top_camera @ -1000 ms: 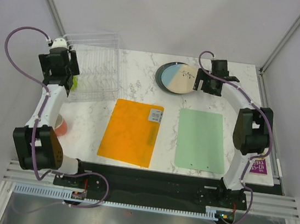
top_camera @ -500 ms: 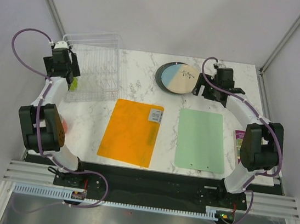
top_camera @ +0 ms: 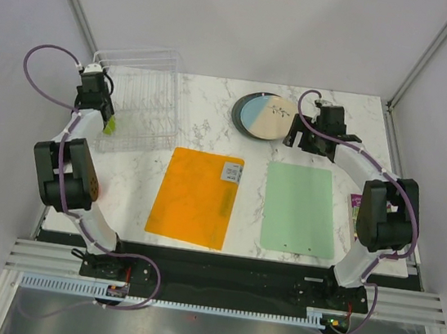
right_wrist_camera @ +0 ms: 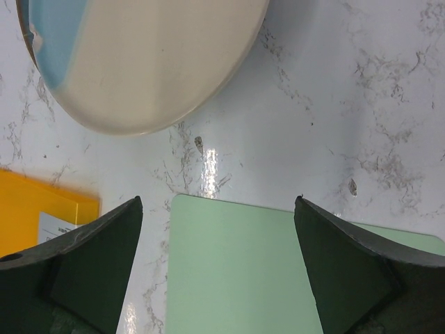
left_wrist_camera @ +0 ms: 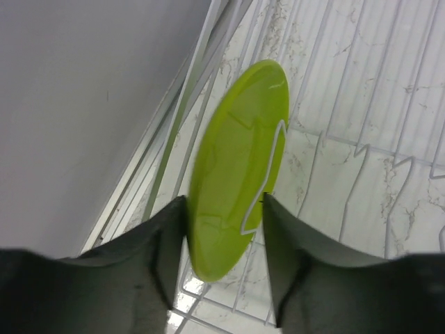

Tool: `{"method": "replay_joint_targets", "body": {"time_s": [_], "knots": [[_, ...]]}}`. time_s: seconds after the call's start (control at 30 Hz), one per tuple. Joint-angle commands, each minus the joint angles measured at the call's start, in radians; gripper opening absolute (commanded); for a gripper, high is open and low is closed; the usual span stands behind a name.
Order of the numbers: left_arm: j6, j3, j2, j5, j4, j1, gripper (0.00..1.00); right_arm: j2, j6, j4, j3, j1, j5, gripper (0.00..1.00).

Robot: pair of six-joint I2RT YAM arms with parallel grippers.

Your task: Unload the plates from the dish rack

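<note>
A small lime green plate (left_wrist_camera: pixel 236 167) stands on edge in the white wire dish rack (left_wrist_camera: pixel 389 160), at the rack's left side (top_camera: pixel 146 99). My left gripper (left_wrist_camera: pixel 224 202) has a dark finger against each face of this plate's lower part. From above, only a sliver of the lime plate (top_camera: pixel 110 125) shows under the left gripper (top_camera: pixel 103 114). A stack of plates (top_camera: pixel 265 115), cream and pale blue on top, lies flat at the back centre of the table. My right gripper (right_wrist_camera: pixel 219 202) hangs open just right of the stack's top plate (right_wrist_camera: pixel 153 62), holding nothing.
An orange mat (top_camera: pixel 195 196) and a pale green mat (top_camera: pixel 300 208) lie flat in the middle of the marble table. A purple packet (top_camera: pixel 356 203) sits near the right arm. The left wall stands close beside the rack.
The left gripper has come down at the rack's left side and narrowed its jaws onto the lime green plate. The right arm has shifted slightly, its gripper still wide.
</note>
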Motion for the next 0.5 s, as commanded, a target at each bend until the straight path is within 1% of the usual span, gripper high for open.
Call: {"method": "replay_joint_targets", "body": {"time_s": [0.0, 0.03, 0.07, 0.1, 0.33, 0.43, 0.47], "knots": [[-0.027, 0.061, 0.021, 0.015, 0.066, 0.005, 0.38, -0.007, 0.000, 0.038, -0.009, -0.002, -0.017, 0.96], [-0.027, 0.063, 0.027, 0.007, 0.068, 0.005, 0.10, -0.009, 0.000, 0.036, -0.008, 0.001, -0.020, 0.96], [-0.028, 0.069, 0.032, -0.004, 0.068, 0.003, 0.06, -0.010, 0.000, 0.038, -0.011, -0.002, -0.021, 0.96], [-0.025, 0.072, 0.040, -0.005, 0.066, 0.005, 0.03, -0.012, 0.000, 0.036, -0.012, 0.000, -0.021, 0.96], [-0.016, 0.072, 0.015, -0.073, 0.066, -0.003, 0.02, -0.038, 0.000, 0.028, -0.028, -0.004, -0.009, 0.96], [0.029, 0.087, -0.017, -0.154, 0.069, -0.028, 0.02, -0.059, 0.000, 0.019, -0.034, -0.004, 0.003, 0.96], [0.077, 0.098, -0.040, -0.204, 0.081, -0.047, 0.02, -0.075, -0.001, 0.018, -0.032, -0.002, 0.008, 0.96]]}}
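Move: The green plate stands upright at the left end of the rack. Its upper rim is already between my left fingers, close to the left one, and its middle lies about 4 cm ahead and 5 cm below this hand. The rack's empty middle is roughly 12 cm to my right and 6 cm ahead, and the orange mat about 31 cm right and 17 cm back. From my right hand the green plate is some 60 cm left and 5 cm ahead. I finish shutting my left fingers, from a bit over half open to almost closed, and pinch the green plate's rim between both pads. While they close, this hand eases about 1 cm to the left, then holds its place and height with hardly any turn; no lift yet. ##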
